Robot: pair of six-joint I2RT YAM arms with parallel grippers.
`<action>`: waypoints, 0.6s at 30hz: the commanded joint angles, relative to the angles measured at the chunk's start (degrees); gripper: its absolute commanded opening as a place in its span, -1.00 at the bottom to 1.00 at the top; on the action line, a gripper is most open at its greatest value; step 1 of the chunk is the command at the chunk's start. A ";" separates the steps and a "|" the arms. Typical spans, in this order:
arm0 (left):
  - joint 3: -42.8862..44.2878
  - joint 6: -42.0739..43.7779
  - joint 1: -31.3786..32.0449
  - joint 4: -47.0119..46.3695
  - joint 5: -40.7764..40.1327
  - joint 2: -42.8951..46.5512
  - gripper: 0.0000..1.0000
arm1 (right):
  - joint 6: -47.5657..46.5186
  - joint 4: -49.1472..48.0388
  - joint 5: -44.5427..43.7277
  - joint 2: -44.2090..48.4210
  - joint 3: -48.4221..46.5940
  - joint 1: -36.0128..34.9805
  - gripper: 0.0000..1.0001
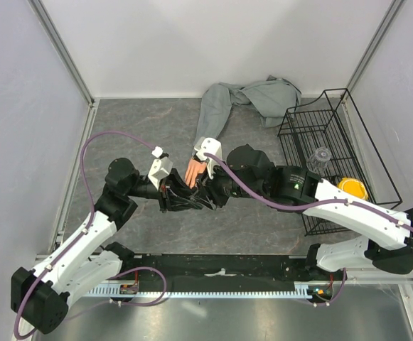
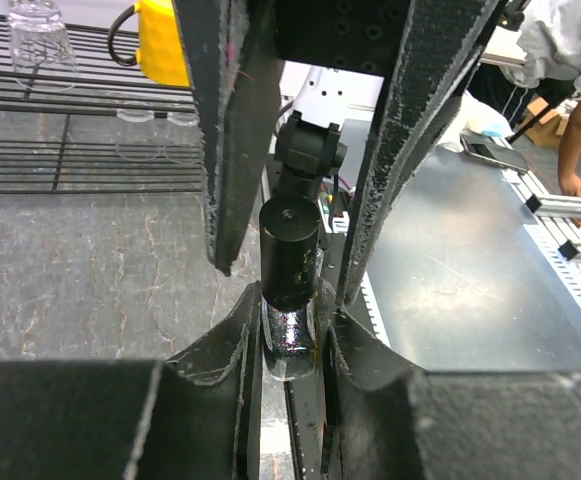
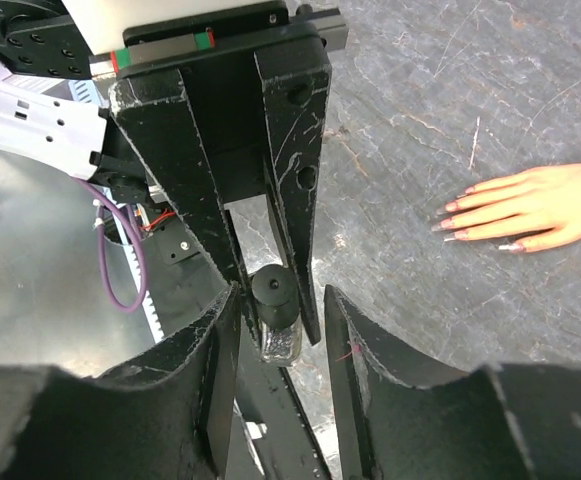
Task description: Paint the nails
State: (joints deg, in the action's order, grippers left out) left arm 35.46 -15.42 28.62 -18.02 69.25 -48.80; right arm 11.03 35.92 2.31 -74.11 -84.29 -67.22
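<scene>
A small glass polish bottle [image 2: 290, 345] with a black cap [image 2: 290, 250] is clamped at its glass body by my left gripper [image 2: 290, 330], which is shut on it high above the table. My right gripper [image 3: 280, 335] faces it with its jaws apart on either side of the cap [image 3: 270, 288], not gripping it. In the top view both grippers meet at centre, left gripper [image 1: 174, 195] and right gripper [image 1: 200, 193]. The peach mannequin hand [image 1: 194, 170] lies flat just beyond them. Its pinkish nails [image 3: 457, 215] point toward the grippers.
The hand's grey sleeve and shirt [image 1: 252, 96] trail to the back wall. A black wire basket [image 1: 295, 135] at the right holds a clear cup [image 1: 320, 158] and a yellow object [image 1: 353, 188]. A metal strip [image 1: 213, 284] runs along the near edge.
</scene>
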 commanded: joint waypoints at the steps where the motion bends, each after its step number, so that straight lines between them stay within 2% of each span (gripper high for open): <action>1: 0.31 -2.16 0.21 -2.72 1.85 -0.51 -0.97 | -1.80 -1.73 1.65 -0.42 -2.54 0.69 -0.16; 3: 0.31 -2.16 0.21 -2.72 2.11 -0.42 -0.96 | -1.97 -1.73 1.30 -0.95 -2.54 0.69 -0.25; 4: 0.31 -2.16 0.21 -2.72 2.03 -0.42 -0.97 | -2.06 -1.91 0.78 -1.21 -2.54 0.69 -0.40; 6: 0.22 -2.16 0.21 -2.72 2.11 -0.51 -0.96 | -2.32 -1.82 0.60 -1.74 -2.46 0.69 -0.52; 8: 0.13 -2.07 0.21 -2.72 1.76 -0.42 -0.97 | -2.41 -2.08 -0.63 -2.01 -2.11 0.69 -0.85; 9: 0.13 -1.64 0.21 -2.20 1.33 -0.25 -0.87 | -2.15 -2.26 -2.03 -1.83 -1.50 0.69 -1.00; 11: 0.83 0.55 0.21 1.13 -2.35 0.36 -0.57 | -1.36 -4.44 -9.05 0.44 0.26 0.69 -1.00; 12: 1.36 3.70 0.21 5.67 -3.85 1.50 -0.34 | -0.05 -5.68 -11.86 1.67 3.31 0.69 -1.00; 13: 2.15 5.30 0.12 7.54 -7.60 2.12 -0.25 | 0.66 -7.08 -14.76 4.47 5.08 0.69 -1.00; 14: 2.42 7.75 0.12 9.30 -9.82 2.91 0.52 | 1.10 -9.79 -21.57 5.89 9.19 0.69 -1.00; 15: 2.42 8.73 -0.23 10.45 -12.28 4.48 0.98 | 1.89 -10.78 -25.03 7.21 11.15 0.69 -1.00; 18: 1.72 10.85 -0.93 12.83 -22.29 7.48 0.99 | 2.77 -16.13 -40.76 11.61 20.63 0.86 -1.00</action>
State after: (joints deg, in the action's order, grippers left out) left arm 35.42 -11.18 28.49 -10.04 59.96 -45.63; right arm 11.40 28.97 -14.33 -68.20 -72.64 -66.87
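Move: The nail polish bottle, black cap up, is already clamped between my left fingertips, right at that hand's own point. From my right hand it lies about 1 cm to the left and level, its open fingers straddling the bottle. From the left hand, the dummy hand lies roughly 12 cm ahead, 1 cm left and 22 cm below; the upturned glass in the rack is some 38 cm right, 13 cm ahead and 18 cm lower. I take the bottle over: my right fingers shut on it while my left hand keeps still, then the left fingers spring wide open and let go. My right hand carries the bottle off forward, to the right and down, about 6 cm, swinging some 15 degrees clockwise; my left hand eases about 2 cm forward as it opens. ##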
